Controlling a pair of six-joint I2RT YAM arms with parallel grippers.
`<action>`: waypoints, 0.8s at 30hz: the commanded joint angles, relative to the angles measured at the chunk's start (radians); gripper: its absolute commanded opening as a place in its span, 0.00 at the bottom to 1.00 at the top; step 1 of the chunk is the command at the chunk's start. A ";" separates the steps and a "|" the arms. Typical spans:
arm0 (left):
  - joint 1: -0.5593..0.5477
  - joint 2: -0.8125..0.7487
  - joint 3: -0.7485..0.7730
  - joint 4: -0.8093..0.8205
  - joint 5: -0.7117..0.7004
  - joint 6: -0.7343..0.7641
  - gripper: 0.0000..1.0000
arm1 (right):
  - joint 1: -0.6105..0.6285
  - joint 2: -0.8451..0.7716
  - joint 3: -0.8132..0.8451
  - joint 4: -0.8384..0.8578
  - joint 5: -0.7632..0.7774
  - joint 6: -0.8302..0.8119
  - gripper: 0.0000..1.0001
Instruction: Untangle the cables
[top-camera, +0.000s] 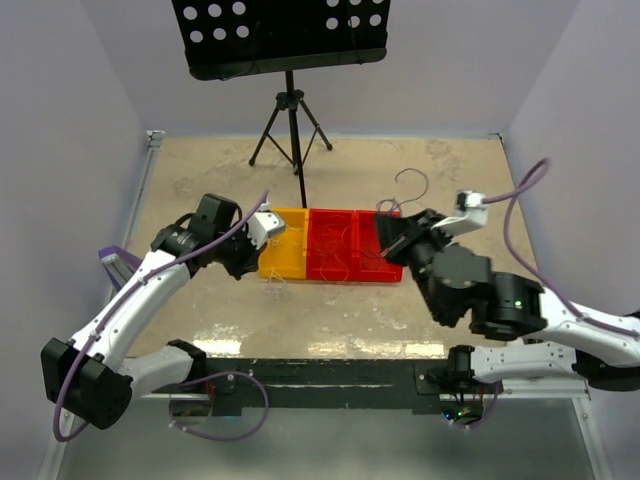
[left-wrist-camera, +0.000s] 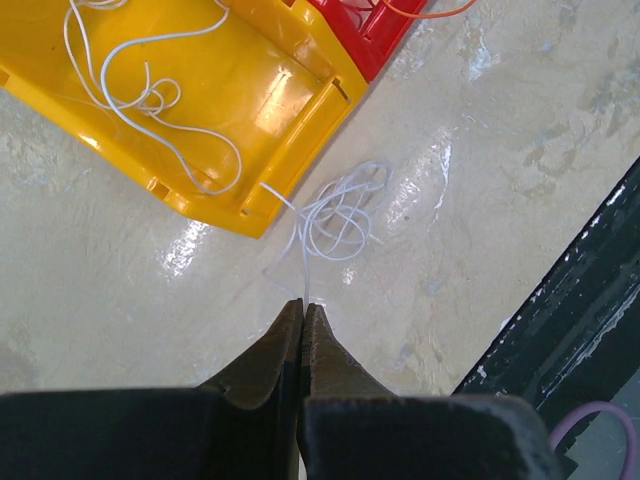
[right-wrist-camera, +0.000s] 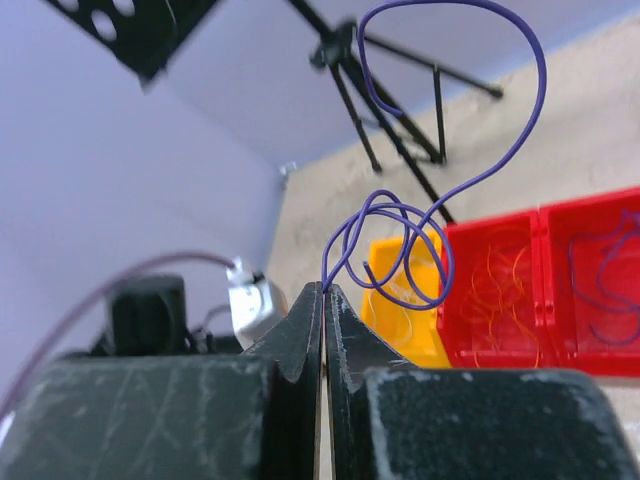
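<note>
The cables are thin wires. My left gripper (left-wrist-camera: 303, 304) is shut on the end of a white cable (left-wrist-camera: 338, 214), whose tangled loops lie on the table by the corner of the yellow bin (left-wrist-camera: 300, 130). More white wire (left-wrist-camera: 150, 95) lies inside that bin. From above, the left gripper (top-camera: 254, 263) sits at the yellow bin's (top-camera: 282, 262) near left corner, with the white tangle (top-camera: 275, 289) in front. My right gripper (right-wrist-camera: 324, 288) is shut on a purple cable (right-wrist-camera: 405, 235) that hangs lifted in loops. From above, this gripper (top-camera: 384, 228) is over the right red bin (top-camera: 390, 272), and the purple cable (top-camera: 412, 181) curls behind it.
Two red bins (right-wrist-camera: 500, 290) (right-wrist-camera: 595, 270) beside the yellow bin (right-wrist-camera: 400, 315) hold orange and purple wires. A black tripod stand (top-camera: 291, 125) with a perforated panel stands at the back. A black rail (left-wrist-camera: 560, 300) runs along the table's near edge. Lilac walls enclose the table.
</note>
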 joint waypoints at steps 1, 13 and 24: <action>-0.002 -0.035 0.060 -0.044 -0.004 0.032 0.00 | 0.002 -0.006 0.123 -0.094 0.183 -0.126 0.00; -0.004 0.018 0.506 -0.028 0.233 0.019 0.00 | -0.043 0.033 0.122 -0.071 0.092 -0.148 0.00; -0.004 0.107 0.444 0.169 0.119 0.007 0.00 | -0.221 0.036 0.055 -0.004 -0.089 -0.194 0.00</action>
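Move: The left fingers hold a white cable whose loose bundle lies on the table about 6 cm to their right, 3 cm ahead and 14 cm below. Its place, the yellow bin, is some 12 cm ahead and 7 cm right, with the middle red bin 11 cm farther right. The right hand, high up with the blue cable, has the right red bin about 15 cm ahead, 9 cm right and 37 cm below, and the middle red bin 15 cm ahead, 3 cm left. After a brief near-standstill the left hand, still pinching the white cable, whips it up by about 20 cm while reaching some 6 cm forward and 6 cm right, its fingers swinging up from steeply down by roughly 30 degrees, then sinks slightly as it goes on forward. The right hand keeps its shut grip on the blue cable, carries on up and right about 5 cm, then sinks back as far and eases forward about 4 cm, turning slightly clockwise. ##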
